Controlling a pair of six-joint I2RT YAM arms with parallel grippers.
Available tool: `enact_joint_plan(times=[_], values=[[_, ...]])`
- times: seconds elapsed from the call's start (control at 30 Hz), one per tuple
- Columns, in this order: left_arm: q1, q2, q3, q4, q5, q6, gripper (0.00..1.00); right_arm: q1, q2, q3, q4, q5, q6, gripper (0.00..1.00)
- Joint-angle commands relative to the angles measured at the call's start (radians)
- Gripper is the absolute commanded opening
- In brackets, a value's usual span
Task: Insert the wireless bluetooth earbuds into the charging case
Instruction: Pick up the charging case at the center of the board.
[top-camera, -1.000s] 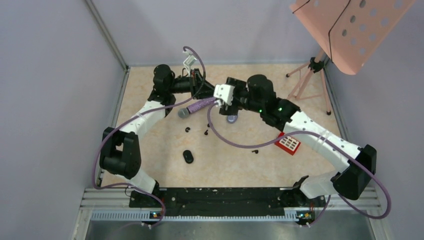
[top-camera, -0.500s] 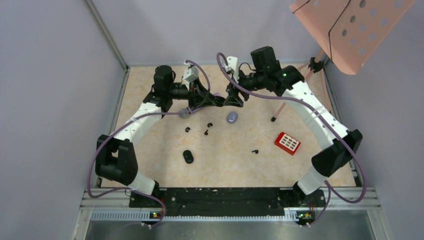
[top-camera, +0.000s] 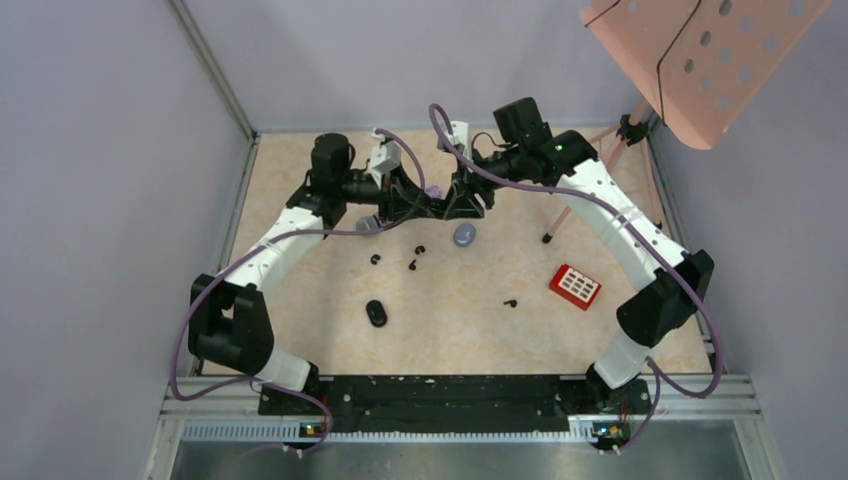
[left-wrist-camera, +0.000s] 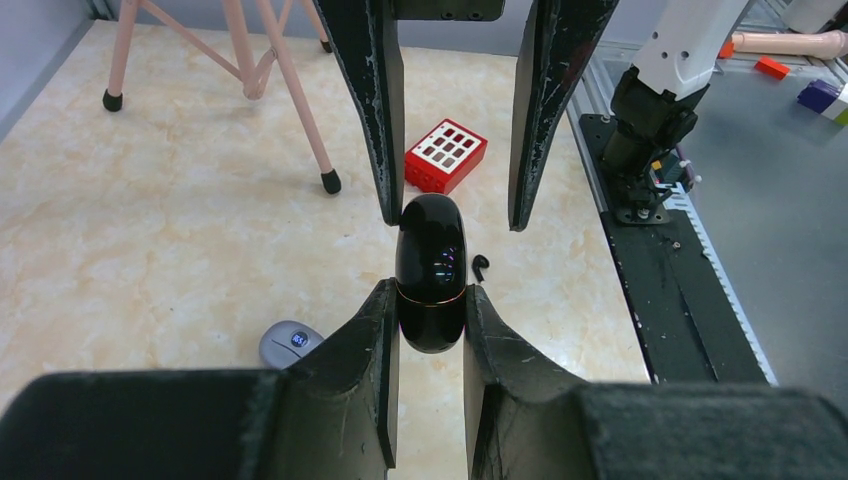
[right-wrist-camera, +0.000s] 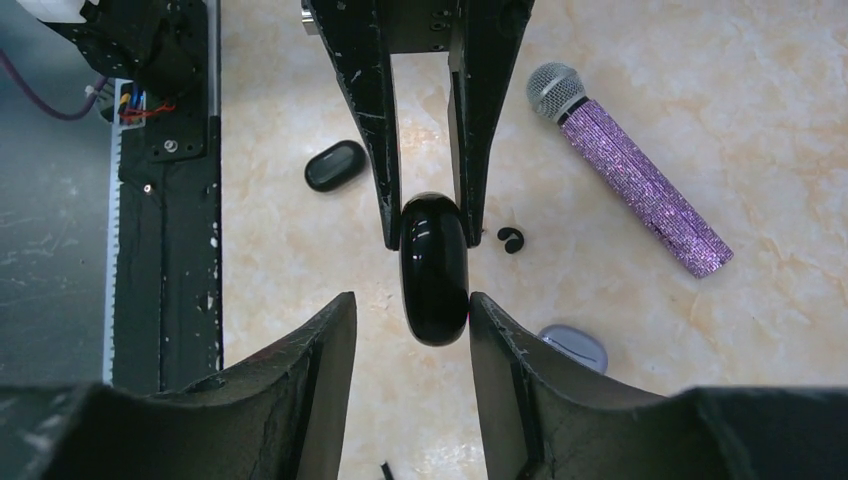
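Note:
My left gripper (left-wrist-camera: 428, 295) is shut on one end of a glossy black oval charging case (left-wrist-camera: 430, 270), held above the table. My right gripper (right-wrist-camera: 410, 300) faces it, its jaws open around the case's (right-wrist-camera: 434, 270) other end: one finger touches it, the other stands off with a gap. In the top view both grippers meet at the back of the table. Tiny black earbuds lie loose on the table: one (left-wrist-camera: 480, 266) below the case, another (right-wrist-camera: 511, 239), and others (top-camera: 376, 259) (top-camera: 412, 265) (top-camera: 510, 302) nearer the front.
A grey-lilac closed case (top-camera: 464, 235) and a second black case (top-camera: 376, 313) lie on the table. The purple glitter microphone (right-wrist-camera: 630, 170) lies under the left arm. A red block (top-camera: 575, 286) sits right, by the music stand's tripod legs (top-camera: 600, 190).
The right arm has shifted slightly at the back and still faces the left gripper. Its jaws have narrowed around the black case's free end. The left grip is unchanged.

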Motion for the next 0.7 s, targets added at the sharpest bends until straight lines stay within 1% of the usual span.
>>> enact_joint_plan(times=[0.0,0.2,0.3,0.33,0.37,0.4,0.43,0.5,0.57,0.63,0.67], values=[[-0.01,-0.036,0.038,0.044,0.003,0.001,0.0,0.001,0.008,0.043,0.018,-0.051,-0.009,0.44],[-0.01,-0.038,0.02,0.136,-0.018,-0.071,0.0,0.002,0.019,0.045,0.017,-0.054,-0.007,0.32],[-0.01,-0.038,0.004,0.207,-0.032,-0.136,0.0,0.002,0.02,0.047,0.018,-0.048,-0.011,0.23],[-0.01,-0.037,-0.002,0.233,-0.041,-0.161,0.02,0.003,0.019,0.047,0.017,-0.046,-0.015,0.19],[-0.01,-0.037,-0.008,0.251,-0.055,-0.183,0.07,0.001,0.019,0.048,0.017,-0.041,-0.015,0.16],[-0.009,-0.037,-0.011,0.256,-0.073,-0.207,0.2,0.001,0.019,0.051,0.017,-0.034,-0.016,0.13],[-0.01,-0.037,-0.015,0.254,-0.081,-0.214,0.29,0.001,0.016,0.053,0.017,-0.025,-0.016,0.12],[-0.01,-0.039,-0.019,0.227,-0.092,-0.211,0.43,0.001,0.008,0.056,0.017,-0.005,-0.025,0.11],[-0.01,-0.042,-0.028,0.199,-0.092,-0.194,0.5,0.001,0.001,0.057,0.018,0.014,-0.037,0.1],[-0.01,-0.043,-0.04,0.195,-0.094,-0.196,0.6,0.001,-0.001,0.061,0.017,0.029,-0.041,0.1],[-0.009,-0.043,-0.046,0.199,-0.093,-0.199,0.61,0.002,0.0,0.06,0.017,0.031,-0.042,0.1]])
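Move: The charging case hangs in mid-air, still pinched by the left hand, its middle about 2 cm to the right of that hand. From the right hand it lies some 2 cm left, 1 cm ahead and 1 cm lower, between the open fingers. About 25 cm below the right hand, on the table, lie the grey mouse 9 cm ahead and 4 cm right, an earbud 5 cm ahead and 6 cm left, and the microphone 16 cm ahead and 10 cm left. The right hand shuts its half-open fingers on the free end of the charging case and pinches it, easing only about 1 cm forward as it does so. The left hand keeps its grip meanwhile, rising about 1 cm, and only once the right has closed does it spread its fingers to roughly twice their gap, letting go with a drift of about 1 cm forward and its fingers still around the case. ##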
